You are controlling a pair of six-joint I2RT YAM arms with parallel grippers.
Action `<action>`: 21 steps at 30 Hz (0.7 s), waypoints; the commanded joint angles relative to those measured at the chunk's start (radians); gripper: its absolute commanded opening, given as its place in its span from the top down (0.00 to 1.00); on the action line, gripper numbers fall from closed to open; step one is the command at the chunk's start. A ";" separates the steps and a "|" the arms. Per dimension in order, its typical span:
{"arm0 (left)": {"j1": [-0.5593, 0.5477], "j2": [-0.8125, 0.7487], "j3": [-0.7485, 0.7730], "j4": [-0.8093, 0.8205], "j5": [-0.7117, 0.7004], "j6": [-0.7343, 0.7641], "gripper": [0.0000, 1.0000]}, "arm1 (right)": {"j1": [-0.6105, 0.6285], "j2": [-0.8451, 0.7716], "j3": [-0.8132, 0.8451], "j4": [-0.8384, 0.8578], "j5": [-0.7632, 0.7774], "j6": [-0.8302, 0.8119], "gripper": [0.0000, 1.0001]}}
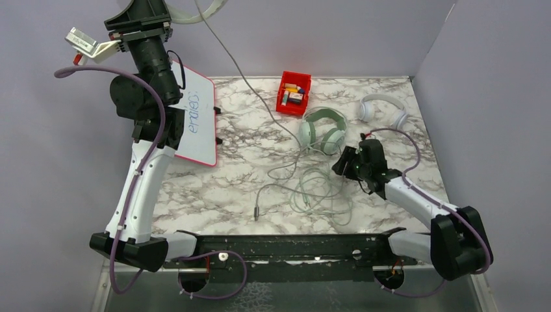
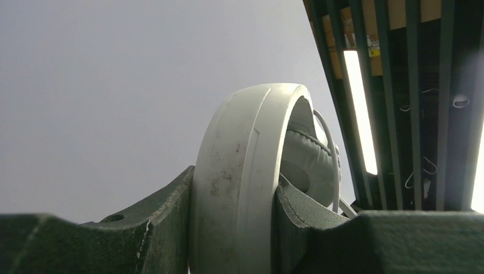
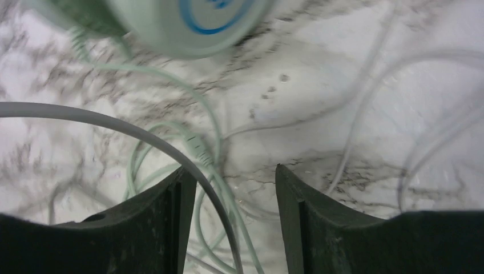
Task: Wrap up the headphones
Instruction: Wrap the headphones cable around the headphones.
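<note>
My left gripper [image 1: 144, 19] is raised high at the back left and is shut on the headband of the grey-white headset [image 2: 245, 171]. Its headband [image 1: 195, 14] shows at the top edge. Its thin grey cable [image 1: 250, 88] hangs down to the table and ends in a plug [image 1: 256, 213]. The mint-green headset [image 1: 323, 129] lies on the table with its cable [image 1: 318, 195] in loose loops. My right gripper [image 1: 343, 164] is open, low over those loops. The grey cable [image 3: 85, 116] and mint cable [image 3: 200, 149] pass between its fingers. The small white headset [image 1: 383, 109] lies at the back right.
A red bin [image 1: 294, 93] with small items stands at the back middle. A whiteboard with a red edge [image 1: 195, 120] lies at the left under the raised left arm. Grey walls close the back and right sides.
</note>
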 commanded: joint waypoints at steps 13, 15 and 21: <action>0.007 -0.086 -0.144 -0.035 0.055 -0.125 1.00 | 0.125 -0.018 0.391 0.300 -1.007 -0.291 0.10; 0.007 -0.091 -0.155 -0.050 0.065 -0.132 1.00 | 0.212 0.052 0.458 0.393 -0.987 -0.272 0.09; 0.006 -0.105 -0.194 -0.087 0.079 -0.169 1.00 | 0.359 0.278 0.614 0.524 -0.912 -0.261 0.07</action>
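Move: The headphones' grey cable has its far part still between the right hand's half-open fingers. The strand to catch next slants up to the held headphones, its middle about 30 cm left, 6 ahead and 28 above the right hand, and some 17 cm right of, 3 ahead of and 35 below the left. The green headphones lie 14 cm ahead and 5 left of the right hand, their coiled cable 9 back and 7 left, the grey cable's plug 15 back and 31 left. The grey cable comes free of the right fingers as they spread from half to wide open and the hand climbs some 26 cm while sweeping about 23 cm left towards the strand under the headphones, turning counter-clockwise until its fingers point level to the left. The left hand keeps its grip on the headphones and lowers them about 8 cm, drifting forward and tipping down slightly. ##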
